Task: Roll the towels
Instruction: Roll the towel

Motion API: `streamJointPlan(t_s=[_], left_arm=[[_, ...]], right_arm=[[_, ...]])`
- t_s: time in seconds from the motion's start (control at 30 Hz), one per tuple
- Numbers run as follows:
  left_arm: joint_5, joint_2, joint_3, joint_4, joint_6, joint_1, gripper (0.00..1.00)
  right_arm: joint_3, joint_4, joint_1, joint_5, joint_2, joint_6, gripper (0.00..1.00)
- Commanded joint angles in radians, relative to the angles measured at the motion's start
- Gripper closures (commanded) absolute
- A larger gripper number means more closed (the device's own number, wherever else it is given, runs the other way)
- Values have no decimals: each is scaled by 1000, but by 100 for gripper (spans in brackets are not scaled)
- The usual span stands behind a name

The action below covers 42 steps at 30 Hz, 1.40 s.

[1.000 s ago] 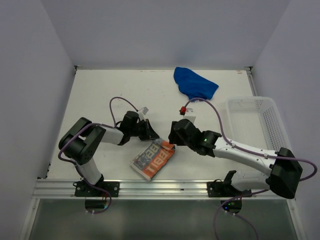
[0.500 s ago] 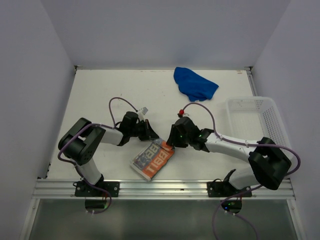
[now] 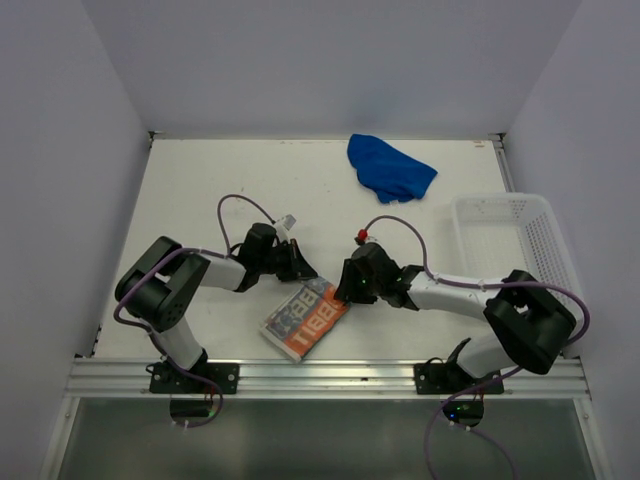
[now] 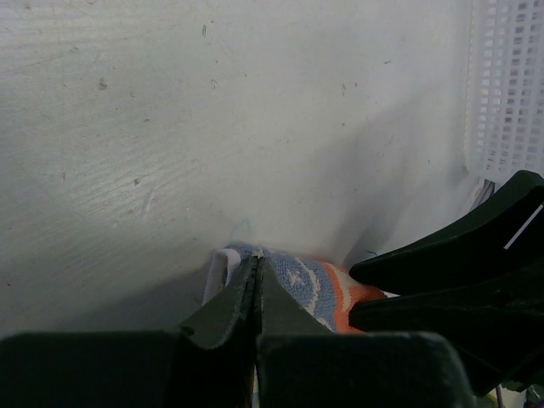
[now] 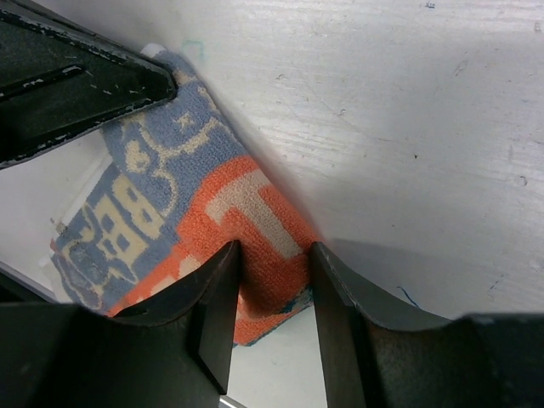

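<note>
The patterned towel [image 3: 306, 318], orange, grey-blue and white with block lettering, lies folded near the front edge between the arms. My left gripper [image 3: 306, 272] is at its far-left corner; in the left wrist view its jaws [image 4: 257, 263] are pressed together on the towel's grey-blue edge [image 4: 306, 285]. My right gripper [image 3: 343, 290] is at the far-right corner; in the right wrist view its jaws [image 5: 272, 251] are still partly open around the orange corner [image 5: 263, 229], which fills the gap between them. The blue towel [image 3: 388, 168] lies crumpled at the back, apart from both grippers.
A white mesh basket [image 3: 510, 250] stands at the right edge of the table. The right arm's purple cable with a red connector [image 3: 362, 236] loops just behind the right gripper. Grey walls close in the table on three sides.
The right arm swung its elbow inward and slid its gripper down-left onto the patterned towel's orange corner. The left gripper and both towels stayed in place.
</note>
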Motion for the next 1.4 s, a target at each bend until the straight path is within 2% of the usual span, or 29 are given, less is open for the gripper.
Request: streamJointPlan(t_s=[0.0,0.2,0.3,0.43,0.53,0.57,0.63,0.8,0.83,0.97,1.0,1.2,1.37], left_arm=[[-76,-3,-31,-108,58,9,100],[-77,-21,-2,-142,59,9,100],[-79,-26,35,-169,61,9,100],[-88,-34,104,-212,67,9,100],[-95,-37,150,-249,75,9,100],[-95,-34,159,-257,76,9,100],[-99,-32,194,-283,82,9,100],[-132,-40,277,-369,108,16,100],[-147,-44,336,-412,122,22,100],[-154,-61,381,-447,131,33,100],[-151,-70,392,-447,131,33,100],[-103,-135,334,-426,92,32,100],[-66,-181,260,-371,56,15,100]], right_arm=[[-31,-22,0,12,37,-42,57],[-57,33,37,21,60,-93,55],[-46,27,89,60,57,-126,58],[-25,19,161,144,64,-163,69],[-22,28,198,181,75,-175,85],[-22,33,208,210,76,-177,94],[-28,40,216,242,69,-179,100],[-20,7,273,460,14,-186,100],[1,-27,316,550,-14,-204,100],[29,-67,379,685,-25,-217,100],[44,-76,396,764,-22,-218,100],[138,-199,527,1047,76,-199,100],[247,-349,626,1167,201,-165,100]])
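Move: Straddling the right end of the towel's folded edge, the half-open right fingers have that end practically between them, within 1 cm or so. The towel's middle lies about 6 cm back and 8 cm left of this hand, and the blue towel roughly 33 cm ahead and 11 cm right. From the left hand, whose shut tips touch the fold's other end, the right end lies some 7 cm back and 6 cm right. Closing from half open, the right fingers pinch the fold's right end while the hand slides about 3 cm left and 2 cm back over the towel; still gripping, it comes back to the right, rises some 3 cm and swings round roughly 50 degrees until the fingers point mostly forward. The left hand, fingers still shut, comes free of the towel, going up about 8 cm and forward 6 cm. ##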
